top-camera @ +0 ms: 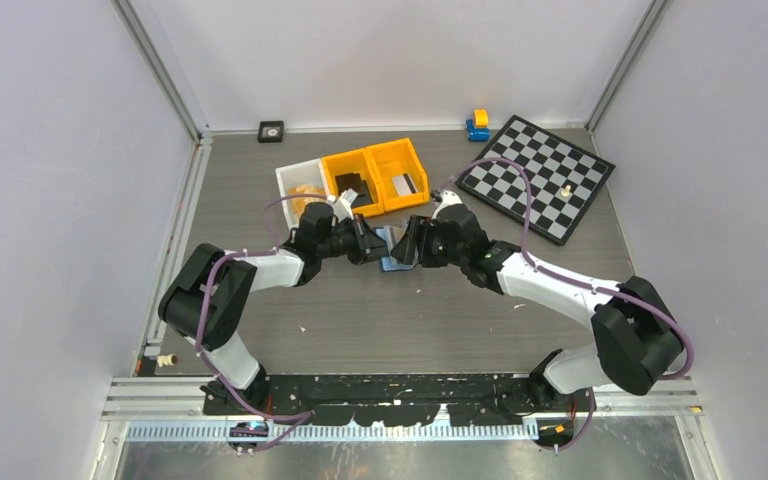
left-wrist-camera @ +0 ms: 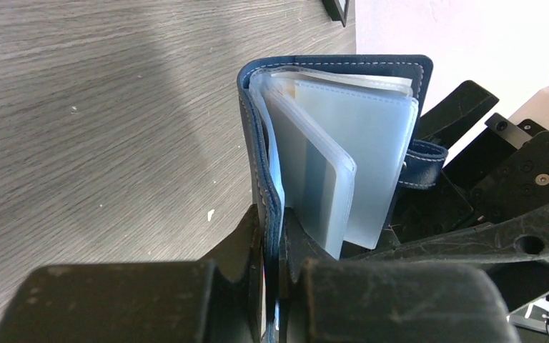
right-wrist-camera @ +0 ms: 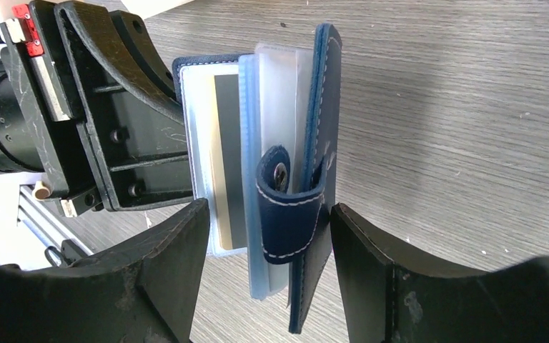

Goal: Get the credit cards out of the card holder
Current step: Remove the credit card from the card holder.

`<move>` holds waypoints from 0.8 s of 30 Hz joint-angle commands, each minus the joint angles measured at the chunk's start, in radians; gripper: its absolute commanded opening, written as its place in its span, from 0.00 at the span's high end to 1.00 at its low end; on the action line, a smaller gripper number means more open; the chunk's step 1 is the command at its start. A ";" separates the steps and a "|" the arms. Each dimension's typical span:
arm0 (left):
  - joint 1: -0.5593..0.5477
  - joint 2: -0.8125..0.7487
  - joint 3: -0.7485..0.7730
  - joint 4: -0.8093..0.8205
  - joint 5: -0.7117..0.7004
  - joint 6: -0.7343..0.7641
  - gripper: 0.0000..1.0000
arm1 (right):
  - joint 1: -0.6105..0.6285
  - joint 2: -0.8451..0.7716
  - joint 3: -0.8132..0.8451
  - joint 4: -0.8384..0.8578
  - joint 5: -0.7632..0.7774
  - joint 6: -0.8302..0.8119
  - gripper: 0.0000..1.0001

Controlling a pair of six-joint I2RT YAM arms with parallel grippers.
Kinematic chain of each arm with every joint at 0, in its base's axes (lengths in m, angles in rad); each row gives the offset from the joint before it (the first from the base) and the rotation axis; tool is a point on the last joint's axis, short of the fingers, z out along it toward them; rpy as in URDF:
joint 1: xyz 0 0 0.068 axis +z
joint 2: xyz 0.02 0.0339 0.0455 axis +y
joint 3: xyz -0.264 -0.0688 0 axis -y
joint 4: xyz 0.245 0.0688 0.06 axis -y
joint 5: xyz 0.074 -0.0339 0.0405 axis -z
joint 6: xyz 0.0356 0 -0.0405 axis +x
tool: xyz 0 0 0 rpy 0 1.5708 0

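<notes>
The navy card holder (top-camera: 393, 252) hangs open above the table between my two arms. My left gripper (left-wrist-camera: 280, 236) is shut on one navy cover, and the clear pockets (left-wrist-camera: 343, 150) fan out to its right. In the right wrist view the holder (right-wrist-camera: 327, 86) shows its snap tab (right-wrist-camera: 286, 207) curled over the free cover. Credit cards (right-wrist-camera: 227, 157) sit in a clear pocket by the left gripper's side, one tan-gold and one grey. My right gripper (right-wrist-camera: 268, 243) is open, its fingers either side of the pockets and free cover, touching neither.
Behind the grippers stand two orange bins (top-camera: 375, 178) and a white bin (top-camera: 298, 185). A chessboard (top-camera: 540, 175) lies at the back right, with a blue and yellow toy (top-camera: 477, 124) beside it. A small black square item (top-camera: 271, 131) sits by the back wall.
</notes>
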 commanded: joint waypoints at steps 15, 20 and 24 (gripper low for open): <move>-0.004 -0.056 0.013 0.067 0.037 -0.005 1.00 | 0.039 -0.073 0.038 -0.123 0.303 -0.040 0.69; -0.003 -0.061 0.013 0.066 0.038 -0.002 1.00 | 0.015 -0.077 0.043 -0.169 0.353 -0.022 0.69; -0.003 -0.059 0.015 0.063 0.038 -0.003 1.00 | -0.083 -0.050 0.026 -0.137 0.216 0.039 0.66</move>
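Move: The left hand keeps its pinch on the left edge of the card holder, whose middle lies about 3 cm right and 1 cm ahead of that hand. From the right hand the holder's middle is some 2 cm left, 1 cm ahead and 1 cm below; the yellow box stands roughly 16 cm ahead and 2 cm left, the chessboard about 14 cm ahead and 27 cm right, both some 10 cm lower. The right fingers close partway around the holder's pages and right cover, drawing right about 5 cm, turning clockwise. ##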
